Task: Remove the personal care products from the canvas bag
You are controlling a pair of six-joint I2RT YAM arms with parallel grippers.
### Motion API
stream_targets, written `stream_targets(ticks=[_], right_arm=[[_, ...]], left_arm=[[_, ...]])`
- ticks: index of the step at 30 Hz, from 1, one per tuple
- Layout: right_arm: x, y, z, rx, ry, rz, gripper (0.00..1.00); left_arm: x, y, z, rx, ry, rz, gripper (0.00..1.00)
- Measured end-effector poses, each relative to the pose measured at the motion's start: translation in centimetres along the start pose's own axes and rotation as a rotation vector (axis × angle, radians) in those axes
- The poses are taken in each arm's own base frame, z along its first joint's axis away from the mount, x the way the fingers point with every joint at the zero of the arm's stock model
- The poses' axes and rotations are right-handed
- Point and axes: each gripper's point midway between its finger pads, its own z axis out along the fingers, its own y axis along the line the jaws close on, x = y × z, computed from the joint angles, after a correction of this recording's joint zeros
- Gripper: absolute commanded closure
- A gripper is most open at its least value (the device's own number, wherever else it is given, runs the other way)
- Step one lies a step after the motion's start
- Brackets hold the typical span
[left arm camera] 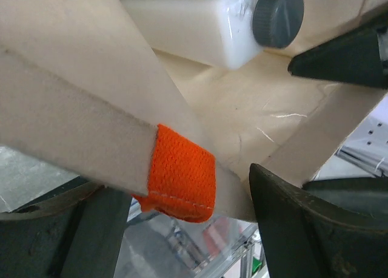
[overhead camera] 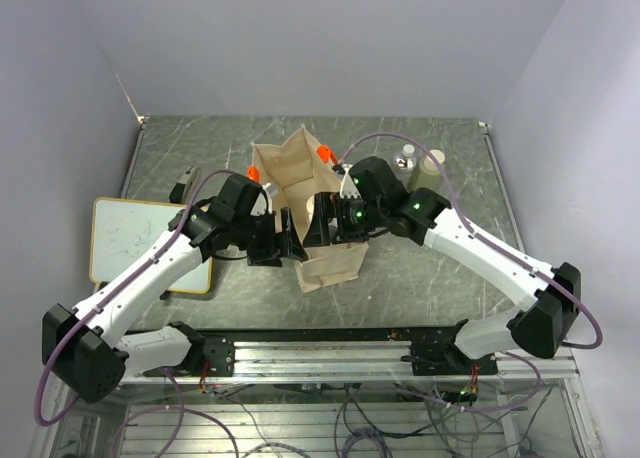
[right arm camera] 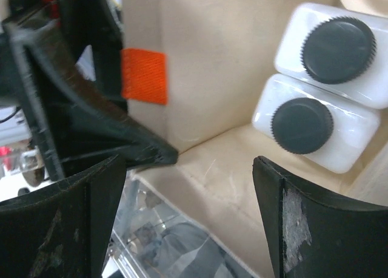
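The beige canvas bag (overhead camera: 296,174) lies mid-table, its mouth toward the arms, orange handles (overhead camera: 252,171) showing. Two white squarish bottles with dark caps (right arm camera: 316,130) (right arm camera: 339,53) lie inside it; one also shows in the left wrist view (left arm camera: 200,29). My left gripper (overhead camera: 283,242) is open and straddles the bag's rim by the orange handle stub (left arm camera: 180,175); in the left wrist view the gripper (left arm camera: 188,229) shows the rim between its fingers. My right gripper (overhead camera: 320,224) (right arm camera: 188,223) is open and empty at the bag's mouth, short of the bottles. A clear round bottle (overhead camera: 406,161) and a cream bottle (overhead camera: 431,170) stand on the table.
A flat whiteboard (overhead camera: 150,240) lies at the left, under my left arm, with a small dark object (overhead camera: 185,185) behind it. The two gripper heads are close together at the bag's mouth. The table's metal rail (overhead camera: 330,350) runs along the near edge.
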Motion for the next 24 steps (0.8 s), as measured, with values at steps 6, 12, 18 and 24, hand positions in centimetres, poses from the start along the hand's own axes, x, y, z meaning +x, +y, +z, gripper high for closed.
stream_targets(ticks=[6, 12, 18, 24], right_arm=[[0.9, -2.2, 0.6, 0.118, -0.071, 0.049, 0.14], [1.2, -5.0, 0.6, 0.252, -0.114, 0.094, 0.15], [-0.6, -4.3, -0.8, 0.336, -0.131, 0.05, 0.15], [-4.6, -2.7, -2.0, 0.381, -0.164, -0.083, 0.15]], left_arm=[[2.0, 0.7, 0.7, 0.041, 0.081, 0.055, 0.16], [3.1, 0.9, 1.5, 0.088, 0.124, 0.063, 0.17], [2.7, 1.4, 1.8, 0.053, 0.131, 0.068, 0.17], [1.0, 1.8, 0.9, -0.043, 0.059, 0.051, 0.17]])
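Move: The far white bottle stands in the bag about 3 cm ahead of the right hand, 2 cm to its right and some 12 cm below. The near white bottle is roughly 1 cm back and 3 cm right of that hand; the round jar is 7 cm ahead and 1 cm right. From the left hand, at the bag's rim, the far bottle lies about 6 cm ahead, 8 cm right and 10 cm down. The open right hand dips rightward, then rises 6 cm while going forward over the bag; the left sinks slightly. ##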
